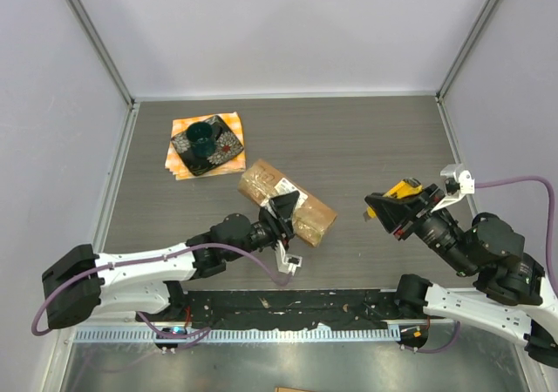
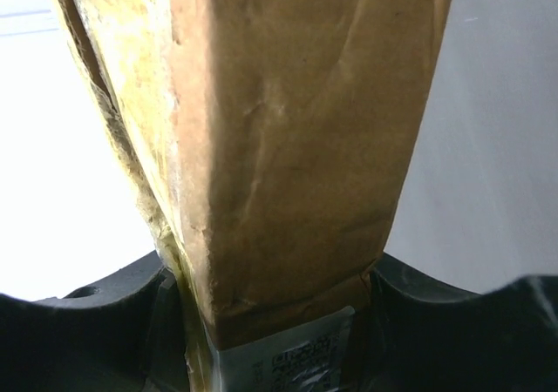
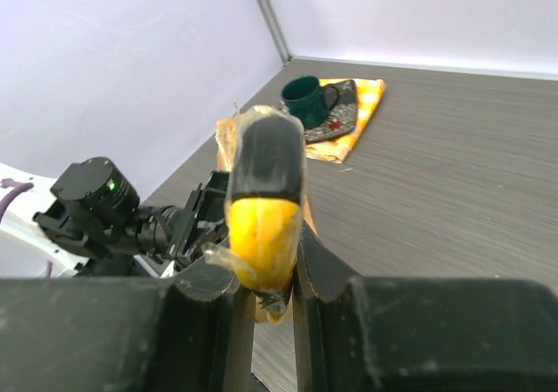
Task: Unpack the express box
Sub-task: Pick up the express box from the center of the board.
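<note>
The express box [image 1: 316, 220], brown cardboard with a white label and shiny tape, is held slantwise above mid-table. My left gripper [image 1: 286, 209] straddles its middle. In the left wrist view the box [image 2: 288, 148] fills the gap and presses against both black fingers [image 2: 436, 314], so that gripper [image 2: 275, 331] is shut on it. My right gripper [image 1: 388, 209] hovers to the box's right, shut on a yellow-and-black cutter [image 1: 403, 188]. In the right wrist view the cutter [image 3: 266, 200] stands upright between the fingers of that gripper [image 3: 261, 279], with a sliver of the box [image 3: 225, 139] behind it.
A dark dish holding a green cup [image 1: 202, 136] rests on an orange cloth [image 1: 179, 161] at the back left; the cup [image 3: 305, 98] also shows in the right wrist view. Pale walls close the table on three sides. A purple cable [image 1: 523, 181] loops from the right arm.
</note>
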You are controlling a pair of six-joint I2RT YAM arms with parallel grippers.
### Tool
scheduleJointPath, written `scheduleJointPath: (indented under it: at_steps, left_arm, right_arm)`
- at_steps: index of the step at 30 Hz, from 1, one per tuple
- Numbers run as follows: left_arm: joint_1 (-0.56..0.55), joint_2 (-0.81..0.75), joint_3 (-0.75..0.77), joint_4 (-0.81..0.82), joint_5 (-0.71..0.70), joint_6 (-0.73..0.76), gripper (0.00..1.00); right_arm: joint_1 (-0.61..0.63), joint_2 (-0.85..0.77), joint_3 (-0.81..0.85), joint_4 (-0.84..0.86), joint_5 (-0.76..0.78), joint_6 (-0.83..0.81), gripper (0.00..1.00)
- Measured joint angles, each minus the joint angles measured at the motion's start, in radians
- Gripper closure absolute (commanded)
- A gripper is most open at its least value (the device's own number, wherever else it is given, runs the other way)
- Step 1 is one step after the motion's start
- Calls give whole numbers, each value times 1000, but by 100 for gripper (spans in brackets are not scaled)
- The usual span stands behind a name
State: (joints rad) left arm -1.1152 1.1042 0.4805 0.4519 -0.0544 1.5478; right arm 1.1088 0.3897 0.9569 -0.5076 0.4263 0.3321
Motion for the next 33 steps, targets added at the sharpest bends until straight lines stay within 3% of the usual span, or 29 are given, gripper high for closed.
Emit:
scheduleJointPath:
  at_steps: [6, 9, 14, 20, 26, 33]
  left_arm:
    - [-30, -48, 12, 150, -38, 89, 43]
    - [-55, -86, 13, 180, -47, 84, 46]
    - [-153, -115, 30, 180, -72, 43, 62]
    - [-202, -113, 31, 197, -33, -1, 61]
    - [-205, -78, 99, 213, -4, -20, 65]
    - [-205, -76, 104, 258, 102, 80, 61]
  right_arm:
    - [0, -26, -40, 71, -104, -37, 99]
    - [0, -43, -70, 95, -129, -82, 99]
    - [0, -58, -64, 144, -164, -175, 99]
    - [0, -35, -4, 207, -283, -278, 99]
    - [0, -28, 49, 226, -530, -404, 99]
    - [0, 117, 301, 190, -862, -474, 99]
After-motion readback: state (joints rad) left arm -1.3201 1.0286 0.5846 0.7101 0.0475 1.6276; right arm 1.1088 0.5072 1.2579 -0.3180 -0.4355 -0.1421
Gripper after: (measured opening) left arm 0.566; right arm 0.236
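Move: The express box is already off the board in the left fingers, its middle only about 1 cm ahead and 1 cm right of that hand. The yellow cutter held by the right hand is some 18 cm to the left hand's right, 6 cm back and 16 cm higher; the tray is about 33 cm ahead, 23 cm left and 19 cm below. From the right hand, the box is roughly 16 cm left, 8 cm ahead and 16 cm below. Still pinching the express box across its middle, the left hand lifts it about 14 cm and draws it back some 9 cm and slightly right, fingertips tipping up as the wrist turns clockwise. The right hand keeps its grip on the cutter, rising and backing away some 13 cm each, mostly late on, while its fingers tilt up and swing counter-clockwise, about 40 degrees each. ##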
